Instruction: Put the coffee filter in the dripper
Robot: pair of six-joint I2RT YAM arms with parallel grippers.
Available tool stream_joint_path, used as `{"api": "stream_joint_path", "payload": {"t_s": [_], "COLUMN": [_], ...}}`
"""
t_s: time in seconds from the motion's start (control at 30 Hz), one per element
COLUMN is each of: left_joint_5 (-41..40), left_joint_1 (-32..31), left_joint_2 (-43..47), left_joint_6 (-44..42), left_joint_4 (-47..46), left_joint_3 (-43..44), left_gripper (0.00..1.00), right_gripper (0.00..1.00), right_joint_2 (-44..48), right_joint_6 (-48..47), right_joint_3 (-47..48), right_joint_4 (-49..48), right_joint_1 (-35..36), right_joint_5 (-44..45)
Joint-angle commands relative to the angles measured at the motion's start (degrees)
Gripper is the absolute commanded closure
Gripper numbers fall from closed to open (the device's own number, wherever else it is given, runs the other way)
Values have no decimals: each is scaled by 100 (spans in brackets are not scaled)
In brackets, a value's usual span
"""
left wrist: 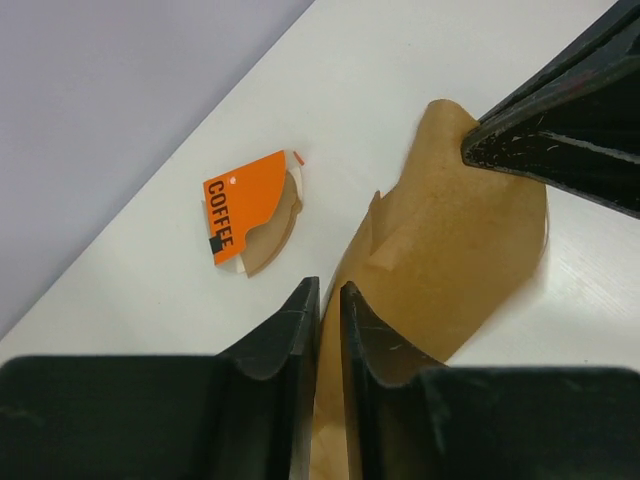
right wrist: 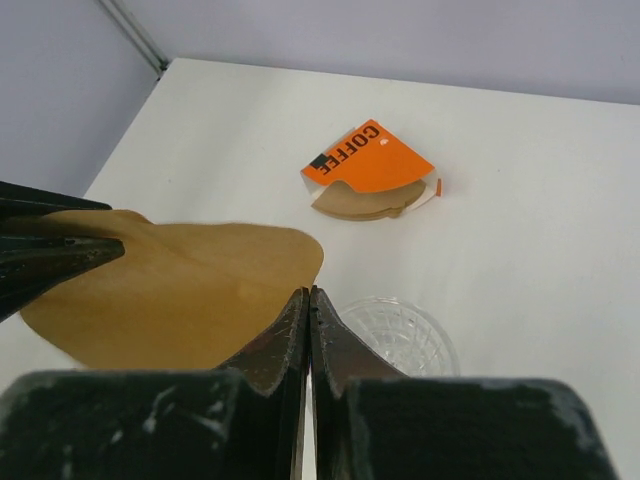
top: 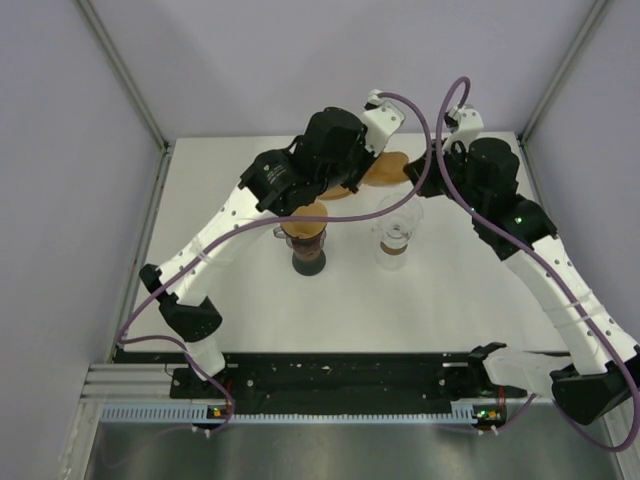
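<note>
The brown paper coffee filter (top: pixel 382 168) (left wrist: pixel 460 250) (right wrist: pixel 170 290) is held up between both grippers at the back of the table. My left gripper (left wrist: pixel 328 290) (right wrist: pixel 115 240) has its jaws a sliver apart, with one end of the filter between them. My right gripper (right wrist: pixel 308 292) (left wrist: pixel 470 150) is pressed shut on the filter's opposite edge. The clear glass dripper (top: pixel 397 232) (right wrist: pixel 400 335) stands just below and in front of the right gripper, with nothing in it.
An orange pack marked COFFEE (left wrist: pixel 245 205) (right wrist: pixel 370 160), with brown filters showing, lies flat farther back. A second dripper (top: pixel 306 235) with a brown filter sits on a dark server under the left arm. Grey walls enclose the white table (top: pixel 450 300).
</note>
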State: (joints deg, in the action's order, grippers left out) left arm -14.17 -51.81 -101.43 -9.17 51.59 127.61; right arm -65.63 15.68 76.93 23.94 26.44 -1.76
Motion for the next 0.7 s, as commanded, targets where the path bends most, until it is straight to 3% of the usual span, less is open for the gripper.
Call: {"api": "stream_joint_path", "payload": {"t_s": [0.0, 0.13, 0.37, 0.47, 0.67], "left_joint_5": [327, 511, 907, 1039, 1075], "left_joint_1": [48, 136, 206, 242, 417], "left_joint_2": [185, 132, 114, 114, 132], "left_joint_6": [161, 231, 328, 407, 565], "left_joint_4": [26, 0, 87, 123, 149], "left_joint_3": [194, 211, 405, 405, 300], "left_gripper": [71, 50, 26, 21, 20], "right_gripper": [100, 100, 100, 100, 100], "right_joint_2": [59, 76, -3, -55, -82], "right_joint_6": [-118, -171, -180, -118, -4], "right_joint_3": [305, 332, 367, 314, 218], "right_joint_4": [180, 470, 1050, 1104, 1139], "right_joint_1": [-51, -60, -331, -472, -560], "right_joint_5": [35, 298, 291, 37, -254]}}
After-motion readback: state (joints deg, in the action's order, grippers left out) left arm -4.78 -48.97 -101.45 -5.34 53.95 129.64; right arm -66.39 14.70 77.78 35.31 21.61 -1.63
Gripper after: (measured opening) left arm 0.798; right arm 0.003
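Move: Both hands still pinch the coffee filter between them. The clear dripper on its glass server stands almost straight under the right hand, about 19 cm down and some 2 cm farther out. From the left hand it lies 9 cm to the right, 2 ahead and 22 below. The dripper already lined with a filter is about 21 cm left of the right hand, level with it, and the COFFEE packet some 26 cm ahead and 12 to the left. The left fingers let go of their edge of the filter, opening from almost shut to about four-fifths wide while that hand stays nearly in place. The right fingers keep their pinch and carry the filter down about 4 cm and just as far right, tipping some 10 degrees downward over the clear dripper. ##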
